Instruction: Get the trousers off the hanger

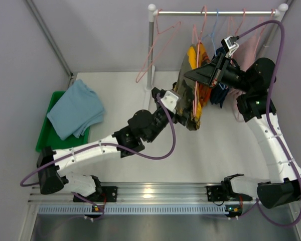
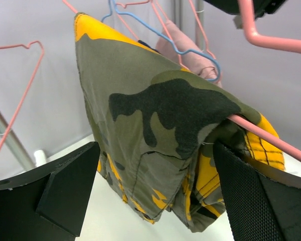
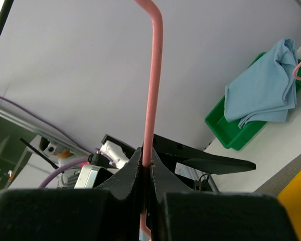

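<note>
Grey-green camouflage trousers with black and yellow patches hang folded over a pink hanger (image 1: 196, 93) on the rack. In the left wrist view the trousers (image 2: 160, 125) fill the middle, draped over the hanger's bar (image 2: 273, 139). My left gripper (image 2: 156, 150) is open, one finger on each side of the cloth's lower part and apart from it; from above it (image 1: 183, 116) sits at the trousers' near side. My right gripper (image 3: 146, 163) is shut on the pink hanger wire (image 3: 153, 75); from above it (image 1: 195, 75) is just right of the trousers. Light blue trousers (image 1: 75, 108) lie on the green bin.
The green bin (image 1: 44, 138) stands at the far left, also in the right wrist view (image 3: 231, 131). The rack's white post (image 1: 151, 47) stands at the back, with an empty pink hanger (image 1: 149, 55). An orange-red pair (image 1: 205, 94), a navy pair (image 1: 220, 94) and a pink garment (image 1: 248, 50) hang right of the trousers.
</note>
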Robot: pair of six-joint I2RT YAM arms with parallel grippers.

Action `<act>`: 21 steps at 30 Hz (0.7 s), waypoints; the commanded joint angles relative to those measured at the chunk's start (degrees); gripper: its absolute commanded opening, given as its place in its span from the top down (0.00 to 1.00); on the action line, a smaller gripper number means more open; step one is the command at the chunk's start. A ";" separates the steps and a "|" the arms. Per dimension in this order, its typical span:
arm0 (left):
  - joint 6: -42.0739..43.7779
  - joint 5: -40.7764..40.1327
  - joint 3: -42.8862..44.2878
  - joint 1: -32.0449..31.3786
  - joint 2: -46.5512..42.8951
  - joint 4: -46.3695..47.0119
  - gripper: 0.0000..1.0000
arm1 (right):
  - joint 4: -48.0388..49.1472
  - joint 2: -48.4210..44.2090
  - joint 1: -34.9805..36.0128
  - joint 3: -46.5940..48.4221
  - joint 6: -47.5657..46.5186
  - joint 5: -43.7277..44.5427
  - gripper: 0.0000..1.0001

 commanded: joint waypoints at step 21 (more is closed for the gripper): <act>6.58 1.81 11.31 5.83 8.16 6.88 0.51 | 11.04 -4.10 -0.09 3.50 0.15 -0.95 1.00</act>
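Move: Ahead of the open left hand, about 9 cm out and 4 cm to its right, 2 cm lower at their middle, hang the camouflage trousers, over the pink hanger that the right hand grips. The orange trousers hang about 5 cm farther out than these and 6 cm to the right of them; the emptied pink hanger is some 20 cm ahead of the left hand, 10 cm to its left and 5 cm higher. From the right hand the camouflage trousers lie roughly 8 cm ahead, 1 cm left and 12 cm below. Reaching forward about 5 cm and rising nearly 2, the left hand brings its spread fingers around the near part of the camouflage trousers, just under the hanger's bar, while turning slightly counter-clockwise. Most of the closing comes at the end of the reach, down to about half open, with the cloth between the fingers; the right hand stays put, keeping its hold on the hanger. ##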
